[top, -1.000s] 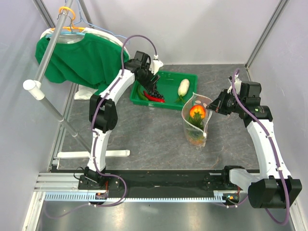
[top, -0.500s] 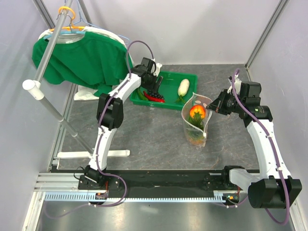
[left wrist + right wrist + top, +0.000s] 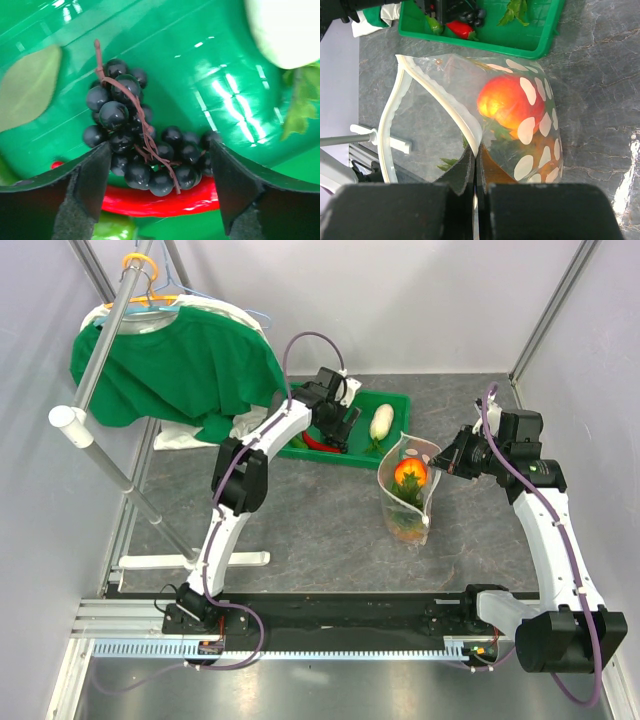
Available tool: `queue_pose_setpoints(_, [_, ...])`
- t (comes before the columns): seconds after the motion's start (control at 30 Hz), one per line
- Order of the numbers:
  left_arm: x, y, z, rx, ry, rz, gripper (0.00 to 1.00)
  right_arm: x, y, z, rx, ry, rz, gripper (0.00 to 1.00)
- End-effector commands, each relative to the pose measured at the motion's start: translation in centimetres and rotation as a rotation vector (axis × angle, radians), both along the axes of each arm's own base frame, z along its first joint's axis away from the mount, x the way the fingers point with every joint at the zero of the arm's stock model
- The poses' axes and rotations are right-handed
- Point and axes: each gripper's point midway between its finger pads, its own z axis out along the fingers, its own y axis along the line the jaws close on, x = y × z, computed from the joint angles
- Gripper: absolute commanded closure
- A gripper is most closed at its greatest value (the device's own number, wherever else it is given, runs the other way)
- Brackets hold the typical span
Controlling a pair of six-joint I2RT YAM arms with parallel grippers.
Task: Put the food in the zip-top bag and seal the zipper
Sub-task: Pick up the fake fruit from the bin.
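Note:
Dark grapes (image 3: pixel 135 140) lie on a red chili (image 3: pixel 160 202) in the green tray (image 3: pixel 396 400). My left gripper (image 3: pixel 160 185) is open just above them, one finger on either side of the bunch (image 3: pixel 340 430). A white oblong vegetable (image 3: pixel 381 421) lies to its right in the tray. The dotted clear zip-top bag (image 3: pixel 407 490) stands on the table with its mouth open. It holds a red-orange round fruit (image 3: pixel 507 102) and an orange piece with green leaves (image 3: pixel 405 525). My right gripper (image 3: pixel 476 160) is shut on the bag's zipper strip (image 3: pixel 445 95) at the mouth's right edge.
A green pepper (image 3: pixel 115 230) lies under the chili's left end. A green shirt (image 3: pixel 170 360) on a hanger hangs from a metal rack (image 3: pixel 100 340) at the back left, close to the tray's left end. A white bar (image 3: pixel 190 560) lies on the table's left.
My left arm has swung right across the tray, from its left end towards the middle, and its jaws have spread wider. The right arm and the bag have not moved.

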Motion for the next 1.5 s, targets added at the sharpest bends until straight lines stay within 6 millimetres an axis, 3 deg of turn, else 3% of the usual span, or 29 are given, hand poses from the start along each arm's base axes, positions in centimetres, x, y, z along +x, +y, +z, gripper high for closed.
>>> queue_pose_setpoints(0.0, [-1.3,-1.4,-2.6,-0.002,0.053,-0.067,0.13,0.4,-0.1,0.6,-0.006,-0.033,-0.001,1.0])
queue_pose_setpoints(0.13, [-1.5,-1.4,-3.5,0.007,0.067,-0.075,0.17,0.4,-0.1,0.5,-0.012,-0.03,0.0,1.0])
queue_pose_setpoints(0.27, [-1.5,-1.5,-3.8,0.006,0.068,-0.089,0.35,0.5,-0.1,0.5,-0.011,-0.028,-0.001,1.0])
queue_pose_setpoints(0.47, [-0.6,-2.5,-1.3,-0.037,0.018,-0.114,0.51,0.6,-0.2,0.3,-0.014,-0.024,-0.002,1.0])
queue_pose_setpoints(0.57, [-0.3,-3.0,1.8,-0.081,-0.029,-0.131,0.67,0.6,-0.2,0.5,-0.019,-0.03,0.0,1.0])
queue_pose_setpoints(0.6, [-0.1,-3.2,4.1,-0.108,-0.068,-0.137,0.7,0.6,-0.2,0.5,-0.019,-0.03,0.0,1.0])
queue_pose_setpoints(0.67, [-0.4,-3.4,5.7,-0.134,-0.088,-0.152,0.8,0.6,-0.2,0.4,-0.019,-0.027,-0.002,1.0])
queue_pose_setpoints(0.7, [-0.3,-3.6,8.1,-0.161,-0.134,-0.159,0.83,0.6,-0.2,0.4,-0.017,-0.026,0.0,1.0])
queue_pose_setpoints(0.83, [-0.7,-3.5,10.8,-0.184,-0.179,-0.185,0.98,0.6,-0.1,0.4,-0.011,-0.025,0.003,1.0])
queue_pose_setpoints(1.0, [-1.2,-3.6,13.3,-0.209,-0.213,-0.21,0.98,0.5,-0.2,0.6,-0.019,-0.037,0.002,1.0])
queue_pose_setpoints(1.1, [-1.8,-3.6,16.0,-0.243,-0.245,-0.22,0.98,0.6,-0.3,0.4,-0.025,-0.037,-0.002,1.0])
queue_pose_setpoints(1.33, [-5.8,-4.4,26.6,-0.418,-0.352,-0.31,0.98,0.8,-0.3,0.4,-0.023,-0.033,-0.003,1.0])
queue_pose_setpoints(1.37, [-6.9,-4.4,29.0,-0.448,-0.384,-0.331,0.98,0.8,-0.3,0.4,-0.022,-0.036,-0.004,1.0])
queue_pose_setpoints(1.43, [-8.8,-4.9,31.4,-0.495,-0.399,-0.371,0.98,0.9,-0.3,0.3,-0.021,-0.033,-0.003,1.0])
queue_pose_setpoints(1.47, [-10.1,-4.7,33.6,-0.523,-0.429,-0.393,0.98,0.9,-0.2,0.4,-0.019,-0.035,-0.003,1.0])
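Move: The black grapes lie right at the left hand's open fingertips: their middle is about 1 cm ahead, 1 cm to the right and 2 cm below. The red pepper lies against them, some 4 cm to the hand's left, level with it in reach and 3 cm down. The white vegetable is about 10 cm right and 5 ahead, and the leaf some 6 cm left and 8 ahead. From the right hand, the grapes are roughly 20 cm ahead, 20 to the left and 20 below. Down by a bare centimetre and a touch to the right, the left hand settles while its wide-open fingers close until nearly shut, pinching the bunch of grapes. It then goes up, speeding up, to end some 20 cm above its start, drawing back about 5 cm late on; the wrist turns some 25 degrees, fingers tipping outward and clockwise. The right hand stays put, still pinching the bag's rim. ##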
